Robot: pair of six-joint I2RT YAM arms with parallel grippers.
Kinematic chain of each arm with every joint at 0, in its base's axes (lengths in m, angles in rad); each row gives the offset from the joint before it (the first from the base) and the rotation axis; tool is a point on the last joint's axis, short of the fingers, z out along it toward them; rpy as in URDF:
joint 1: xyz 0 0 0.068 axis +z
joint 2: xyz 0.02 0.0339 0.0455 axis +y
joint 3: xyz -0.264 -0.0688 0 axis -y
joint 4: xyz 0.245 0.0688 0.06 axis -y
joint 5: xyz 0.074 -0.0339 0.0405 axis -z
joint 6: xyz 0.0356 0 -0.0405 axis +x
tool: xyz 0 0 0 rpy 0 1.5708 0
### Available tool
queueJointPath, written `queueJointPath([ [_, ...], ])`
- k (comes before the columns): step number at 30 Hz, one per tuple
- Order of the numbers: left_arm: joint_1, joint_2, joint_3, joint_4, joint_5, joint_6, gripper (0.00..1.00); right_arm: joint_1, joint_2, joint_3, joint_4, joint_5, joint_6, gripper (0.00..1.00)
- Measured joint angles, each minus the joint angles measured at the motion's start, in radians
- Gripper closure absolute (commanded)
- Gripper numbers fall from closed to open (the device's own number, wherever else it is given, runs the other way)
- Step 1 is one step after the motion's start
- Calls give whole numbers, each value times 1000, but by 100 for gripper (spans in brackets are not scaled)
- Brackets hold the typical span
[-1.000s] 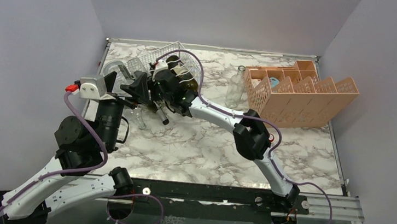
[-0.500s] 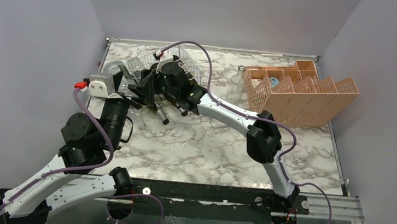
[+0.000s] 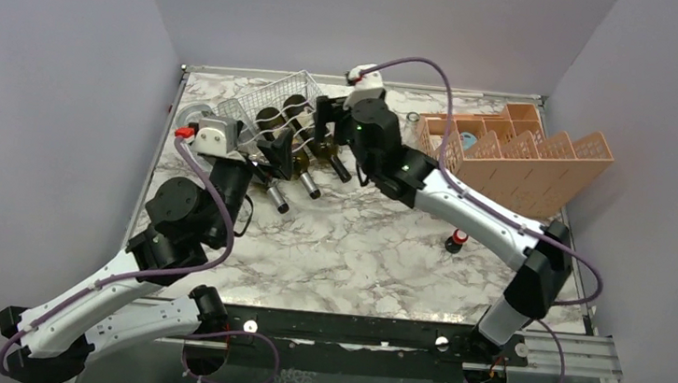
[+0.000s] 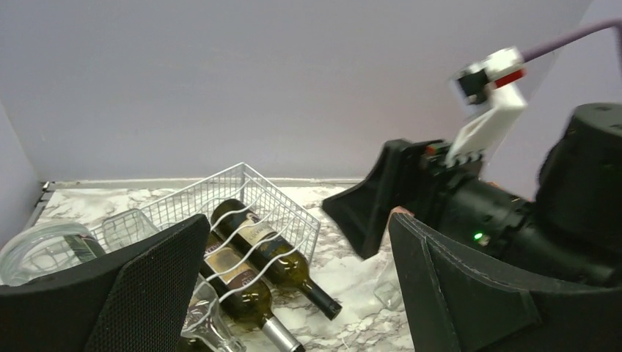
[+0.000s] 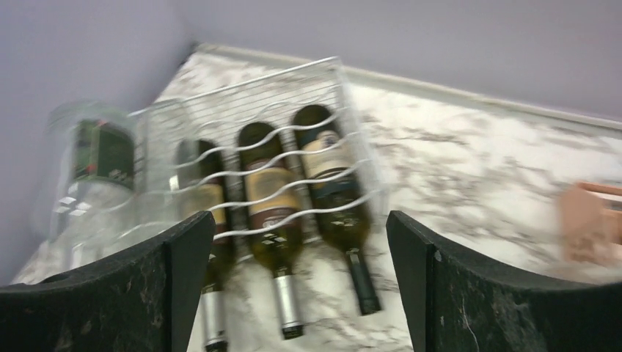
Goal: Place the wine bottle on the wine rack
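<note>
The white wire wine rack lies at the back left of the table. Three dark wine bottles lie side by side in its wavy cradles, necks pointing toward the front. The rightmost bottle has a black neck; it also shows in the left wrist view and the right wrist view. My right gripper is open and empty, just right of the rack. My left gripper is open and empty, in front of the rack, over the bottle necks. The rack also shows in both wrist views.
An orange divided crate stands at the back right. A clear glass jar lies in the rack's left end. A clear glass bottle lies by the rack's front. A small red-capped object stands mid-right on the marble table.
My right gripper has drawn back to the right, off the rack, and a third bottle now shows lying there. My left gripper has moved right, along the rack's front.
</note>
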Motion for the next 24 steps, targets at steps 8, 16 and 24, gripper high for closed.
queueJointPath([
  [8, 0, 77, 0, 18, 52, -18, 1, -29, -229, -229, 68, 319, -79, 11],
  [16, 0, 163, 20, 34, 97, -39, 1, -132, -260, -289, 43, 401, -59, 9],
  [24, 0, 247, 61, 48, 132, -43, 1, -242, -175, -289, -23, 315, 14, 22],
])
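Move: The last upright clear wine bottle stands about 19 cm right and 7 cm ahead of the right hand, its middle some 18 cm lower. The loaded rack's middle is 21 cm left, 8 cm ahead and 25 cm below that hand; the orange crate's middle is roughly 28 cm right of the bottle and 3 cm farther out. From the left hand the bottle is about 33 cm right, 21 cm ahead, 28 cm below. The standing clear bottle is what the right hand swings towards: away from the rack, about 19 cm right, rising slightly before sinking and reaching some 5 cm forward, while it turns some 30 degrees clockwise until the wide-open fingers point ahead over the bottle's mouth. The left hand, open and empty, drifts 8 cm right and a little forward and down, also nearer the bottle. ##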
